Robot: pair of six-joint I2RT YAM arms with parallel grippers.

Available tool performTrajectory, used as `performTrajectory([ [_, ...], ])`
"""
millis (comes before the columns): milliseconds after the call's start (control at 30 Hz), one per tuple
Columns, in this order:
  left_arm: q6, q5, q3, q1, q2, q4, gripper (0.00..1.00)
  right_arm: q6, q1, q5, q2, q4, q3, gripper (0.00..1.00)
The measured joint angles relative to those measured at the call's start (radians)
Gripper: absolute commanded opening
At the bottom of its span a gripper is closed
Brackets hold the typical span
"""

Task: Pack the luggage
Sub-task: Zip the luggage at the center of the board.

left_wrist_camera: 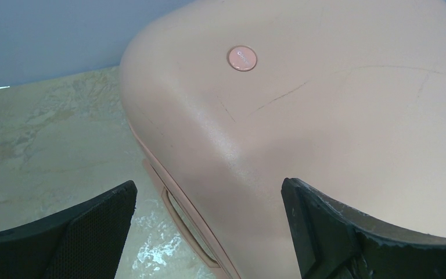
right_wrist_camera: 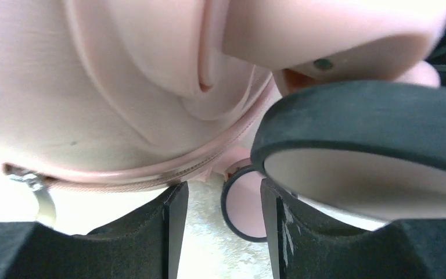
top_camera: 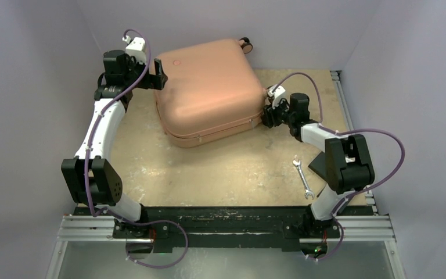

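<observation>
The luggage (top_camera: 209,87) is a salmon-pink hard-shell suitcase lying shut and flat at the back of the table. My left gripper (top_camera: 160,74) is at its far left corner. In the left wrist view its jaws (left_wrist_camera: 209,189) stand wide open, one finger over the shell (left_wrist_camera: 325,116) and one over the table, holding nothing. My right gripper (top_camera: 265,113) is pressed close to the luggage's right corner. There its jaws (right_wrist_camera: 223,189) are apart under the zipper seam (right_wrist_camera: 151,174). A small dark-rimmed wheel (right_wrist_camera: 244,209) sits at the right finger, and a larger wheel (right_wrist_camera: 360,116) is above it.
A silver wrench (top_camera: 303,177) lies on the table near the right arm's base. A dark flat piece (top_camera: 318,165) shows partly under that arm. Pale walls close in the back and both sides. A metal rail (top_camera: 340,93) runs along the right table edge.
</observation>
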Motion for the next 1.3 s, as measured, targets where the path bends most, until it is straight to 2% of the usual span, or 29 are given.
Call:
performTrajectory([
  [300,0.000,-0.008,-0.015,0.000,-0.014,0.003,0.96,-0.016,-0.012,-0.315,-0.153,-0.177,0.020,0.53],
  [433,-0.005,0.006,-0.015,0.000,-0.014,0.010,0.96,0.032,-0.010,-0.401,-0.156,-0.181,0.021,0.51],
  [767,-0.026,0.041,-0.015,0.000,-0.014,0.014,0.96,0.209,-0.007,-0.470,0.013,-0.182,0.039,0.50],
  [1000,-0.026,0.044,-0.016,0.000,-0.015,0.016,0.96,0.247,-0.005,-0.476,0.017,-0.150,0.035,0.44],
  [1067,-0.027,0.045,-0.016,0.000,-0.015,0.016,0.96,0.255,-0.002,-0.475,0.017,-0.137,0.035,0.40],
  [1167,-0.027,0.047,-0.016,0.000,-0.015,0.017,0.96,0.262,0.002,-0.468,0.017,-0.127,0.035,0.28],
  [1300,-0.028,0.056,-0.016,0.000,-0.015,0.021,0.96,0.263,0.011,-0.464,0.017,-0.114,0.035,0.00],
])
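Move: The luggage's nearer zip pull is about 7 cm back and 7 cm left of the right hand, roughly level with it. The other zip pull lies some 19 cm to the left of that pull and 6 cm farther back; the luggage's near upper wheel stands about 8 cm ahead of the right hand and 3 cm right. From the idle left hand the nearer pull lies some 30 cm right, 15 cm back and 18 cm lower. The right fingertips end up closing from half open to nearly shut on the luggage's nearer zip pull, pinching its hanging tab. To get there the hand comes away from the wheel corner, going back and left about 7 cm each while rising 6 cm, then sinks again to the seam; the wrist rolls left side up, tips down and turns counter-clockwise, some 20 degrees each. ##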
